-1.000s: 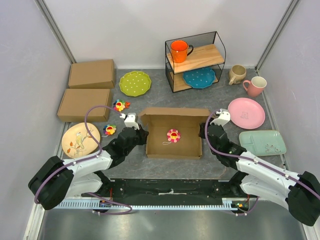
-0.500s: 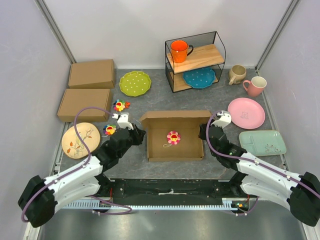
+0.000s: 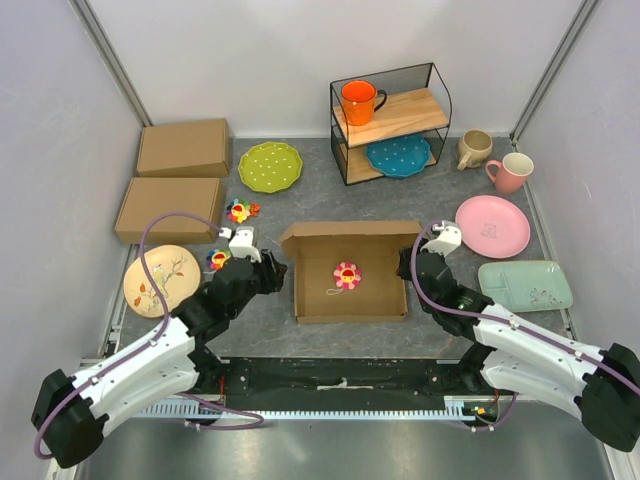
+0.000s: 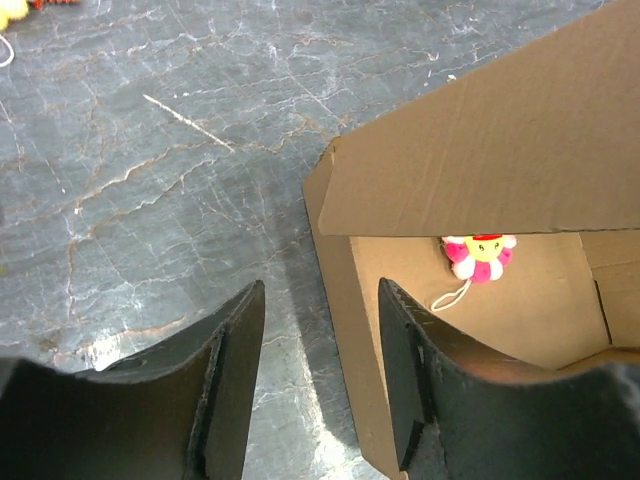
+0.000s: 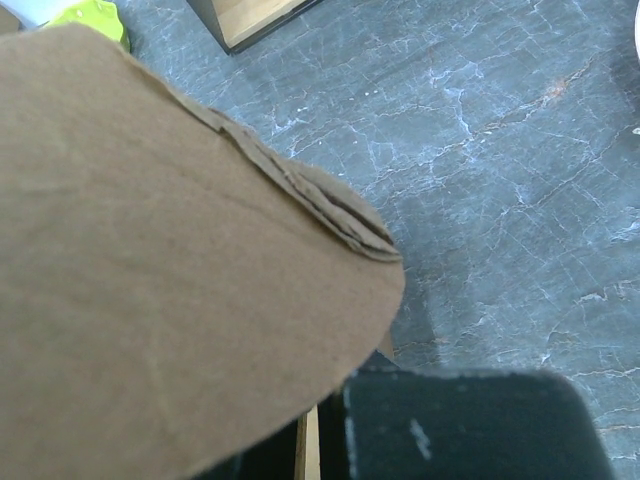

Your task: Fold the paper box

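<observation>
The paper box [image 3: 375, 290] lies mid-table as an open brown tray, its lid flap [image 4: 520, 140] standing up at the back. A pink flower toy [image 3: 347, 274] lies inside it. My left gripper [image 3: 277, 270] is open at the box's left wall. In the left wrist view that wall [image 4: 340, 330] rises between the fingers [image 4: 235, 370], close to the right one, and the left gripper [image 4: 320, 380] grips nothing. My right gripper [image 3: 408, 265] is at the box's right side, shut on a rounded cardboard flap [image 5: 150, 250] that covers about the left half of its wrist view.
Two closed brown boxes [image 3: 183, 147] [image 3: 168, 208] sit back left beside a green plate [image 3: 270, 166]. A wire shelf [image 3: 390, 120] holds an orange mug and a blue plate. On the right are a pink plate [image 3: 492, 225], a teal tray [image 3: 524, 285] and two mugs [image 3: 473, 148] [image 3: 512, 172]. A bird plate [image 3: 160, 280] and flower toys [image 3: 240, 211] lie left.
My left gripper has opened and let go of the box's left wall, and its arm has swung out to the lower left. The right gripper has kept its grip and place.
</observation>
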Robot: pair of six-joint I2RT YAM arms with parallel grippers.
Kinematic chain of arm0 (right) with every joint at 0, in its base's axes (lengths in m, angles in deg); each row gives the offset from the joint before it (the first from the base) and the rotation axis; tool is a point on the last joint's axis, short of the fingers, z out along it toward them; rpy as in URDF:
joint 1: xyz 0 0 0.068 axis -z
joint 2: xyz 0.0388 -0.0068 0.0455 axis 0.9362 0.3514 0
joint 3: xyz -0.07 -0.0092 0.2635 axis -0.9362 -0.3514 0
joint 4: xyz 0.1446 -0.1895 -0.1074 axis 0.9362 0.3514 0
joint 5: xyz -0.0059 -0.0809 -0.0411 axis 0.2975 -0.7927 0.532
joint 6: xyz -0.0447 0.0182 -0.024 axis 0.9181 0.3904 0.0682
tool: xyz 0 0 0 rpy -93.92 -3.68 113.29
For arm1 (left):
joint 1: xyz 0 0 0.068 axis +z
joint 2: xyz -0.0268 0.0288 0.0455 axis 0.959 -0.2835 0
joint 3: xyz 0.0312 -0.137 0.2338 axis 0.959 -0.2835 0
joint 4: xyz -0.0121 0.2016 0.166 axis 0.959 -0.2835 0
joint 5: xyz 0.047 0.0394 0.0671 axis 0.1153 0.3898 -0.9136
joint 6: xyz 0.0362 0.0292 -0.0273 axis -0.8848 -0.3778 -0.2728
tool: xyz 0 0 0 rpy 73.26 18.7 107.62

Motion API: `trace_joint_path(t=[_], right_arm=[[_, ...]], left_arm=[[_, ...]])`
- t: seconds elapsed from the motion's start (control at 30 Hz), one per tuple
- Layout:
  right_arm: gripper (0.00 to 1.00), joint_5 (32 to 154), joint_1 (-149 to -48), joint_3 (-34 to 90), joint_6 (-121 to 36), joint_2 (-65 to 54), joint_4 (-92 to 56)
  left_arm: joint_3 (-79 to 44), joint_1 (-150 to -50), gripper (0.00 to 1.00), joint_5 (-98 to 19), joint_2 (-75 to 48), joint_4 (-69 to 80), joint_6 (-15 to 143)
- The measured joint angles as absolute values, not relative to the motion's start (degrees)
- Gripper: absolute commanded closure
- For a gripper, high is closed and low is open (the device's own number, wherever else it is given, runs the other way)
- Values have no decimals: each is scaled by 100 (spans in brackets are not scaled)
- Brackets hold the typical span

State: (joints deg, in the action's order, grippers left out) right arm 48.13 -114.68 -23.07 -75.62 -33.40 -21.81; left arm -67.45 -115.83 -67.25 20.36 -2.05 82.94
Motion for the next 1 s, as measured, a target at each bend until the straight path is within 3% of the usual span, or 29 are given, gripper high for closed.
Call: trace_joint_path(t=[0.43, 0.53, 0.67, 0.77, 1.0], right_arm=[[98, 4773, -11510, -2266, -7560, -3308, -2124], [98, 4751, -11536, -2231, -7558, -3268, -2113], [97, 4701, -11582, -2202, -7556, -3218, -2109], [97, 4647, -11630, -2178, -7560, -3172, -2116], [97, 4306, -11859, -2167, -7671, -3120, -2074]], left_arm=[[-6424, -11590, 43, -6320, 1787, 425, 7518], [-6415, -11592, 50, -6250, 1674, 654, 7360], [-6343, -11594, 75, -6198, 1223, 879, 7203], [-6334, -11597, 85, -6102, 992, 1026, 7170], [-6288, -11688, 87, -6121, 784, 1264, 7175]])
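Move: The lid's bent-out left corner, with its side flap, is roughly 5 cm ahead of the left hand, 3 cm to its right and a little higher. The box's left wall runs about 3 cm to that hand's right, some 5 cm below it; the flower toy inside the box is about 16 cm to its right, level with it and 10 cm down. From the right hand, the left corner lies about 27 cm left and 4 cm ahead. The left fingers close on the cardboard at the lid's left corner, beside the box's left wall. To get there the open hand goes right about 5 cm and forward nearly 3, first rising some 4 cm and then dipping over 1 cm as the fingers shut; it turns about 10 degrees clockwise and its fingertips tip up slightly. The right hand keeps its closed grip at the lid's right end, almost still. ##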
